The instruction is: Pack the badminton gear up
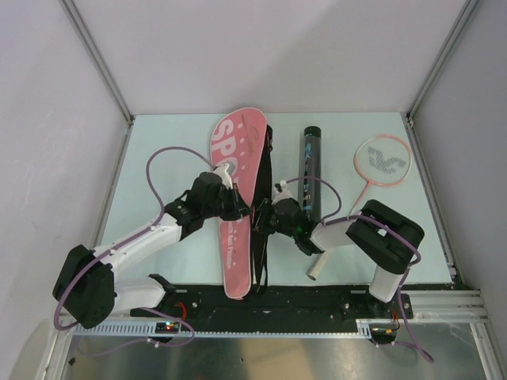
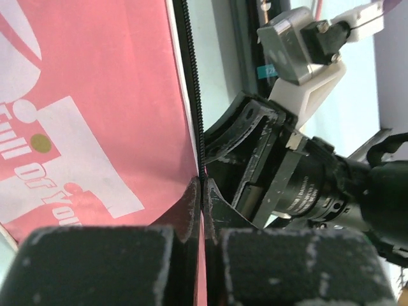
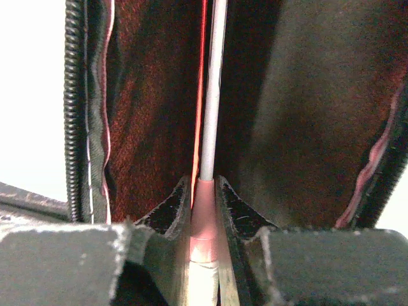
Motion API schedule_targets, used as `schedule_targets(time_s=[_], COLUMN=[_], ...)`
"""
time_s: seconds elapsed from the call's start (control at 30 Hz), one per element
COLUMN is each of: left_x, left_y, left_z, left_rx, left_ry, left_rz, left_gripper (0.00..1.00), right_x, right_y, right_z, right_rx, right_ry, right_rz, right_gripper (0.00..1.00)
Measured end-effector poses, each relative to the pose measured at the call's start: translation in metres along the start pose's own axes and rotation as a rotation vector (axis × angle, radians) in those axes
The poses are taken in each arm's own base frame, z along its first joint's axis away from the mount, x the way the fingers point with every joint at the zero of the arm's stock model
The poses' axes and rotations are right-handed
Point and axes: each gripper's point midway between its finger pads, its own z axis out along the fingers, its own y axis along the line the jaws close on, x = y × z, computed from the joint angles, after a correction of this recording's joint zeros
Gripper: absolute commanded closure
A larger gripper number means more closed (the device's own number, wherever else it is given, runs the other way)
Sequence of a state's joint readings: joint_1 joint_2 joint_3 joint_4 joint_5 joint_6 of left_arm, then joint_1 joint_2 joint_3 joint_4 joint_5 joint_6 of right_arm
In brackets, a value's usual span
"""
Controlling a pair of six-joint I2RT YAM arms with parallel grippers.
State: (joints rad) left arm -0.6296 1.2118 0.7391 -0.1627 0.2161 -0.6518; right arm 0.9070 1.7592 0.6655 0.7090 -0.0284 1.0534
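Observation:
The pink racket case [image 1: 236, 166] with white lettering lies lengthways mid-table, its black strap [image 1: 267, 162] along its right side. My left gripper [image 1: 240, 207] is shut on the case's zipper-side flap [image 2: 95, 95], its jaws [image 2: 201, 191] pinching the pink edge. My right gripper [image 1: 262, 219] is shut on one racket's pink cone [image 3: 205, 204]. The grey shaft [image 3: 212, 95] runs into the case's dark inside [image 3: 306, 115], and the white handle end [image 1: 316, 267] sticks out behind. The second pink-framed racket [image 1: 382, 161] lies at the right. The black tube [image 1: 309, 170] lies between them. No shuttlecocks show.
The two grippers sit close together at the case's right edge; the right gripper's body [image 2: 299, 185] fills the right part of the left wrist view. The case's zipper [image 3: 72, 108] runs along the opening. Grey walls enclose the table, and a black rail [image 1: 317, 301] runs along the near edge.

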Motion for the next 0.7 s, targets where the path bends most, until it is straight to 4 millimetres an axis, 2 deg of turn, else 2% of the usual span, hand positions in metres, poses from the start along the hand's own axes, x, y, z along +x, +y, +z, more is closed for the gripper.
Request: schedule_targets(time_s=[0.13,0.2,0.3,0.43,0.57,0.7], left_x=[-0.006,-0.009,-0.012,-0.014,-0.011,-0.014], left_y=[-0.005,-0.007,-0.006,-0.001,0.008,0.022], left_z=[0.001,0.002,0.003,0.004,0.008,0.014], left_rx=[0.03,0.041,0.038,0.018,-0.03,-0.103], left_ry=[-0.046,-0.063,-0.083,-0.102,-0.093,-0.092], left_rz=[-0.047,-0.06,-0.068,-0.066,-0.051,-0.025], left_gripper=[1.0,1.0,1.0,1.0,1.0,1.0], right_x=[-0.002,-0.001,0.003,0.002,-0.009,-0.027], right_y=[-0.003,-0.009,-0.02,-0.019,-0.014,-0.007], right_z=[0.012,0.02,0.03,0.032,0.019,-0.01], right_rx=[0.028,0.047,0.072,0.066,0.089,0.141], right_ry=[-0.037,-0.049,-0.055,-0.047,-0.035,-0.027], right_rz=[-0.005,-0.005,-0.003,-0.017,-0.081,-0.131], right_gripper=[1.0,0.95,0.81,0.62,0.45,0.41])
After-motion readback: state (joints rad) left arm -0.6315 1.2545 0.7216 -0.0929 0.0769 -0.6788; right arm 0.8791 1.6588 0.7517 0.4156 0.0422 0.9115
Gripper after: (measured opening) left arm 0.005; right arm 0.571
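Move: The racket, still pinched by the right hand just above its grip, is headed for the bag's open pocket, whose inside lies about 4 cm below that hand, some 2 cm farther out and 1 cm left. The shuttle tube is roughly 20 cm right and 19 cm ahead of it; the second racket's grip is about 25 cm right and 11 cm back. From the left hand, already holding the bag's zipped edge, the pocket is about level ahead, 4 cm right and 9 cm below. The racket's pink cone is carried by the right hand forward and down into the bag's pocket, about 3 cm down, a little left too. Then those fingers open, let go of it and back off upward and right by about 4 cm each. The left keeps its pinch on the zipper edge, lifting slightly, then sinking some 2 cm while easing forward 2–3 cm. ##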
